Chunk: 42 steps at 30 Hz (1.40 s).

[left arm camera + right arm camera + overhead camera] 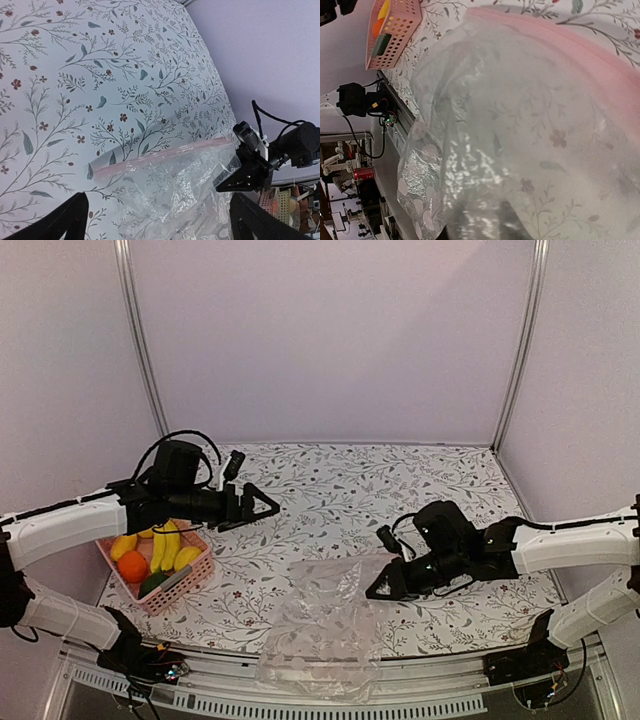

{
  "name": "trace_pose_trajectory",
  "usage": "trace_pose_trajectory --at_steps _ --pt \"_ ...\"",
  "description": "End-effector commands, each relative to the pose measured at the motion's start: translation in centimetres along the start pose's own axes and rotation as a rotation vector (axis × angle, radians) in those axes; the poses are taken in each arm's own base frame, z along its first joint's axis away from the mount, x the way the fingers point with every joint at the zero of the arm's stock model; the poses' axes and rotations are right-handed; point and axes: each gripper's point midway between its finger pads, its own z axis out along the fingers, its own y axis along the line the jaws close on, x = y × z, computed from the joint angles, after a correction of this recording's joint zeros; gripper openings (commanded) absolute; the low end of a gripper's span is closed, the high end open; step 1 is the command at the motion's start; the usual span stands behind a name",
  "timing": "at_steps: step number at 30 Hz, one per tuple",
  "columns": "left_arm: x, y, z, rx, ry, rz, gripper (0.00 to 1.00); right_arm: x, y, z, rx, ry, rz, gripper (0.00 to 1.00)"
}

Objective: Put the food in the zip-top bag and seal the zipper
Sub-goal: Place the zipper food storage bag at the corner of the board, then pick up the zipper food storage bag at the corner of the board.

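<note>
The clear zip-top bag (325, 630) lies crumpled at the table's front edge, its pink zipper (160, 157) along the far side. My right gripper (378, 588) is at the bag's right edge. Its fingers (510, 222) show dimly through the film, slightly parted and letting go of the plastic. The food is in the pink basket (150, 605) at the left: yellow bananas (165, 545), an orange (132, 565), lemon-like pieces (187, 557) and a dark green piece (155, 583). My left gripper (262, 507) hovers open and empty just right of the basket, pointing towards the bag (175, 185).
The floral tablecloth (340, 490) covers the table inside pale walls. A metal rail (300, 690) runs along the front edge, and the bag overhangs it. Cables and a small board (385, 117) sit by the left arm's base.
</note>
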Motion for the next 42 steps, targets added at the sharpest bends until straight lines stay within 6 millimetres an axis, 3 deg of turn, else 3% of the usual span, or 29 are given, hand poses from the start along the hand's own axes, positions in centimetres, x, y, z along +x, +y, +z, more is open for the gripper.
trace_pose_trajectory --at_steps 1,2,3,6,9,13,20,29,38,42 --pt "1.3 0.4 1.9 -0.031 0.033 0.000 0.99 4.1 -5.1 -0.8 0.162 0.059 0.196 0.35" --pt "1.6 0.6 2.3 -0.036 0.042 -0.002 0.99 4.4 -5.8 -1.6 0.201 0.048 0.206 0.43" --pt "1.9 0.8 2.7 -0.041 0.052 -0.010 0.99 4.3 -6.0 -2.8 0.231 0.019 0.202 0.60" --pt "2.8 1.6 4.0 -0.049 0.082 -0.045 0.96 3.2 -7.2 -5.4 0.336 -0.075 0.188 0.85" --pt "3.6 2.0 5.1 -0.043 0.114 -0.073 0.91 1.4 -7.1 -7.6 0.387 -0.165 0.172 0.95" --pt "4.8 2.4 6.1 -0.045 0.138 -0.111 0.87 -0.6 -7.4 -9.8 0.461 -0.240 0.142 0.97" --pt "6.6 4.3 8.5 -0.038 0.144 -0.211 0.69 -3.3 -5.4 -11.1 0.446 -0.307 0.091 0.97" --pt "6.2 4.7 11.2 0.003 0.139 -0.259 0.55 -3.6 -4.5 -11.6 0.397 -0.344 0.110 0.97" --pt "7.5 5.7 13.0 0.000 0.203 -0.283 0.44 -3.8 -4.3 -12.3 0.375 -0.390 0.126 0.97" --pt "6.9 5.5 13.4 0.008 0.185 -0.284 0.32 -4.2 -4.1 -12.3 0.377 -0.394 0.122 0.97"
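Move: For the left hand, the bag's left zipper corner lies about 5 cm to the right, 2 cm back and some 16 cm below; the food basket is roughly 20 cm to its left, 2 cm back and 15 cm below. The right hand still has the bag's right side in its nearly shut fingers, with the bag's middle about 10 cm left, 1 cm back and 11 cm below; the left zipper corner is some 17 cm left, 11 cm ahead and 10 cm below. Right hand dips, releases the bag and withdraws 11 cm right; left sinks 15 cm towards the zipper corner, half-closing. ##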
